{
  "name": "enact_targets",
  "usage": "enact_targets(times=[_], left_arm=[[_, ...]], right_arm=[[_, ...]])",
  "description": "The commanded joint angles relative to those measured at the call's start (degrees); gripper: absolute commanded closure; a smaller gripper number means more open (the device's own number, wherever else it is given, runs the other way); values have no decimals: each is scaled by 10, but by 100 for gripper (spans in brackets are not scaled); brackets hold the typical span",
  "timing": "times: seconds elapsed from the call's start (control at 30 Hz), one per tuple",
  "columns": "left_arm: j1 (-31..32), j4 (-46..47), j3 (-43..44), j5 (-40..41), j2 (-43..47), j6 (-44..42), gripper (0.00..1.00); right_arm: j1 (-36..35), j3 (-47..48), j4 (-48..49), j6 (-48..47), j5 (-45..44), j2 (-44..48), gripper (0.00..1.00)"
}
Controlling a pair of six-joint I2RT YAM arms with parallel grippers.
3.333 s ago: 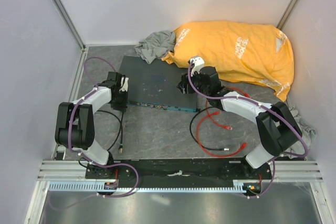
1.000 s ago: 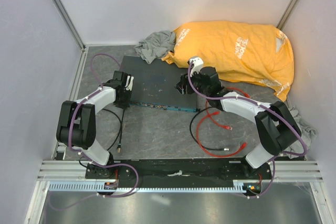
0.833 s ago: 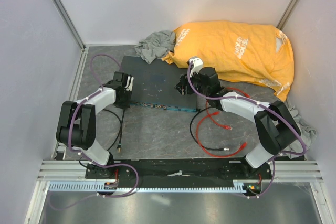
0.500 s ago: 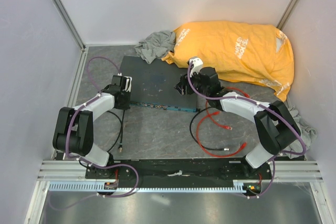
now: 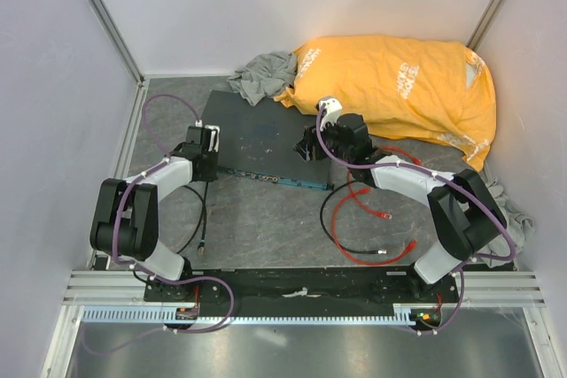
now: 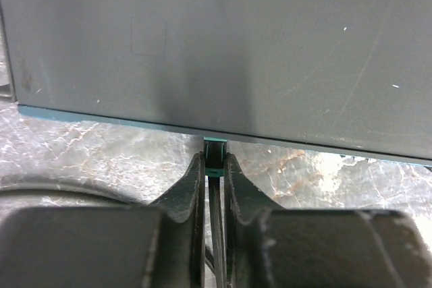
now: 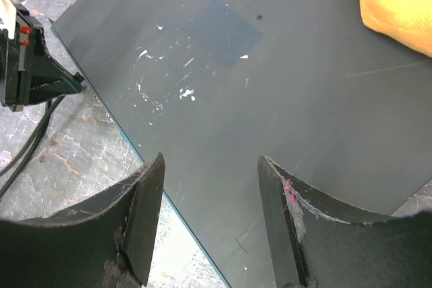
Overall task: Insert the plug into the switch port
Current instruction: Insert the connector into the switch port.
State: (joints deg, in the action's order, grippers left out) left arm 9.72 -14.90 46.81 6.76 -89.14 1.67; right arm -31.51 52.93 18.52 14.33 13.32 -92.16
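Observation:
The switch (image 5: 261,139) is a flat dark grey box with a thin blue-green front edge (image 6: 101,116). In the left wrist view a small teal plug (image 6: 214,166) on a thin black cable butts against that edge. My left gripper (image 6: 214,158) is shut on the plug, its narrow jaws flanking it. From above, the left gripper (image 5: 205,158) is at the box's front left. My right gripper (image 7: 210,160) stands open over the box's top (image 7: 270,99), holding nothing. A red cable (image 5: 354,201) with a small plug (image 5: 386,216) lies loose at the right. The port itself is hidden.
A big orange bag (image 5: 399,86) lies behind and to the right of the switch, with grey cloth (image 5: 261,73) beside it. The black cable (image 5: 202,219) trails from the left gripper toward the near edge. White walls enclose the table on three sides.
The left arm's elbow has swung outward and the left gripper has shifted slightly along the switch's front left. Its jaws have stayed shut. The right arm has stayed put.

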Motion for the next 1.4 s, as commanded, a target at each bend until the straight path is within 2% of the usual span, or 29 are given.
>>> enact_targets(times=[0.0,0.13,0.23,0.33,0.43,0.97,1.2,1.37], left_arm=[[4,200,34,3,27,0,78],[4,136,41,9,53,-12,64],[4,88,41,18,80,-16,53],[4,43,39,21,111,-11,48],[4,29,24,21,140,-6,40],[2,-65,3,5,157,69,41],[2,-71,7,-15,127,71,42],[2,-80,14,-22,98,66,42]], right_arm=[[0,7,11,-10,11,-9,35],[0,31,-28,-35,3,-23,34],[0,67,-63,-58,-2,-43,25],[0,126,-96,-71,-15,-78,19],[1,173,-121,-82,-20,-126,17],[46,418,-169,-44,-44,-365,15],[79,538,-170,-18,-75,-470,11],[98,621,-171,-13,-64,-528,6]])
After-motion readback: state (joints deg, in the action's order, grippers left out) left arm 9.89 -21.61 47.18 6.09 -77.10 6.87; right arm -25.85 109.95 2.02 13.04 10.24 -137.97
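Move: The plug the left hand still closes on sits right at its fingertips, at most 1 cm ahead, against the switch's front edge. From that hand the switch's middle lies about 12 cm ahead and 16 cm right, and the cable's loose end some 20 cm back and 2 cm left. From the right hand the grey cloth is roughly 29 cm ahead, 11 cm left and 10 cm below, the orange bag's near-left corner 23 cm ahead, 6 cm left and 10 cm below, and the plug 2 cm back, 27 cm left and 12 cm below. The left fingers let go of the plug, spreading wide as the hand lifts about 9 cm off it and slightly forward over the switch, then eases some 4 cm back and 4 cm down. Meanwhile the right hand, opening wider, sinks about 6 cm and reaches some 20 cm forward, a little left, over the switch towards the grey cloth and the bag's corner. ##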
